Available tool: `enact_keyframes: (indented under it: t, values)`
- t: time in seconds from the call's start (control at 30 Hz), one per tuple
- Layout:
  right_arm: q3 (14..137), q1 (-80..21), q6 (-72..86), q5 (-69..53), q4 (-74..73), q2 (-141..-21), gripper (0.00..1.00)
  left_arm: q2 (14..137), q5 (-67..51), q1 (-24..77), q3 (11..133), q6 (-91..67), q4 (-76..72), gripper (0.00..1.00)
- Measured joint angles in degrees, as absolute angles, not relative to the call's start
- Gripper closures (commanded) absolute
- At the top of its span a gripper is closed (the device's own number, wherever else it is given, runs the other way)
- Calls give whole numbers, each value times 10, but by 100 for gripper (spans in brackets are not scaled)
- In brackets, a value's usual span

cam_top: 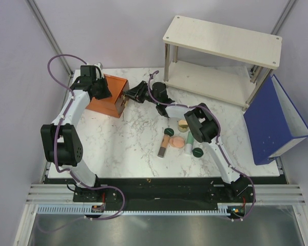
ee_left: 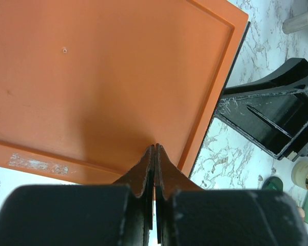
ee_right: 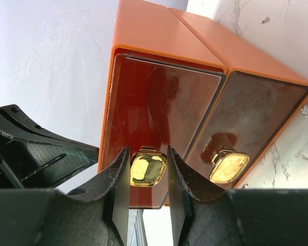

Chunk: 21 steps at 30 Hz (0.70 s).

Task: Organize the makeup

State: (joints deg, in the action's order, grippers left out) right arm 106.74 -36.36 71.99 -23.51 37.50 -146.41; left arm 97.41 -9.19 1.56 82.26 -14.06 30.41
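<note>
The makeup lies in a cluster on the marble table: two dark green discs (cam_top: 169, 131) (cam_top: 197, 151), a peach-pink compact (cam_top: 176, 141), a tan-gold jar (cam_top: 183, 125), a mint-green tube (cam_top: 189, 143) and a brown-pink stick (cam_top: 162, 146). My right gripper (cam_top: 129, 95) (ee_right: 146, 151) is at the front of the orange box (cam_top: 109, 96), its jaws closed around the upper drawer's gold knob (ee_right: 149, 168). My left gripper (cam_top: 101, 88) (ee_left: 154, 146) is shut and empty, its tips resting on the box's orange top (ee_left: 102, 77).
A second drawer with its own gold knob (ee_right: 227, 165) sits below the gripped one. A white two-tier shelf (cam_top: 220, 41) stands at the back right. A blue binder (cam_top: 274, 120) leans at the right edge.
</note>
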Motion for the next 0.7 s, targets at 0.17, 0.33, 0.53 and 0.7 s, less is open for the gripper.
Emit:
enact_keyframes:
  t: [0.17,0.33,0.53,0.7]
  values:
    - [1029,-356,719,-242,385,-1441,94,979,-92,16,829,-141,308,98]
    - [960,-342,713,-253,394,-1398,96,980,-91,16,831,-140,310,98]
    - [853,-321,686,-263,393,-1322,97,984,-91,16,836,-140,313,98]
    - [780,-309,644,-269,372,-1261,95,986,-92,16,839,-140,314,98]
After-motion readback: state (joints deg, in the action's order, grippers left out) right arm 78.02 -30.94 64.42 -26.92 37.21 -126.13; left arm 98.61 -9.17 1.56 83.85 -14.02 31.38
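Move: The right fingers already hold the gold knob of the upper drawer; the orange cabinet's middle is about 12 cm left, 3 cm ahead and 4 cm down. The lower drawer's knob sits some 8 cm straight below, and the dark green lid on the table is roughly 17 cm back, 21 cm right and 12 cm down. From the left hand, propped on the cabinet top, the held knob lies about 7 cm right, 1 cm back and 5 cm down. Still pinching the upper gold knob, the right hand drags the drawer out of the cabinet: about 9 cm to the right and 4 cm back, almost level, gathering speed, the fingertips dipping slightly as it goes. The left hand's closed fingertips stay on the cabinet top near its right edge, bracing it. ##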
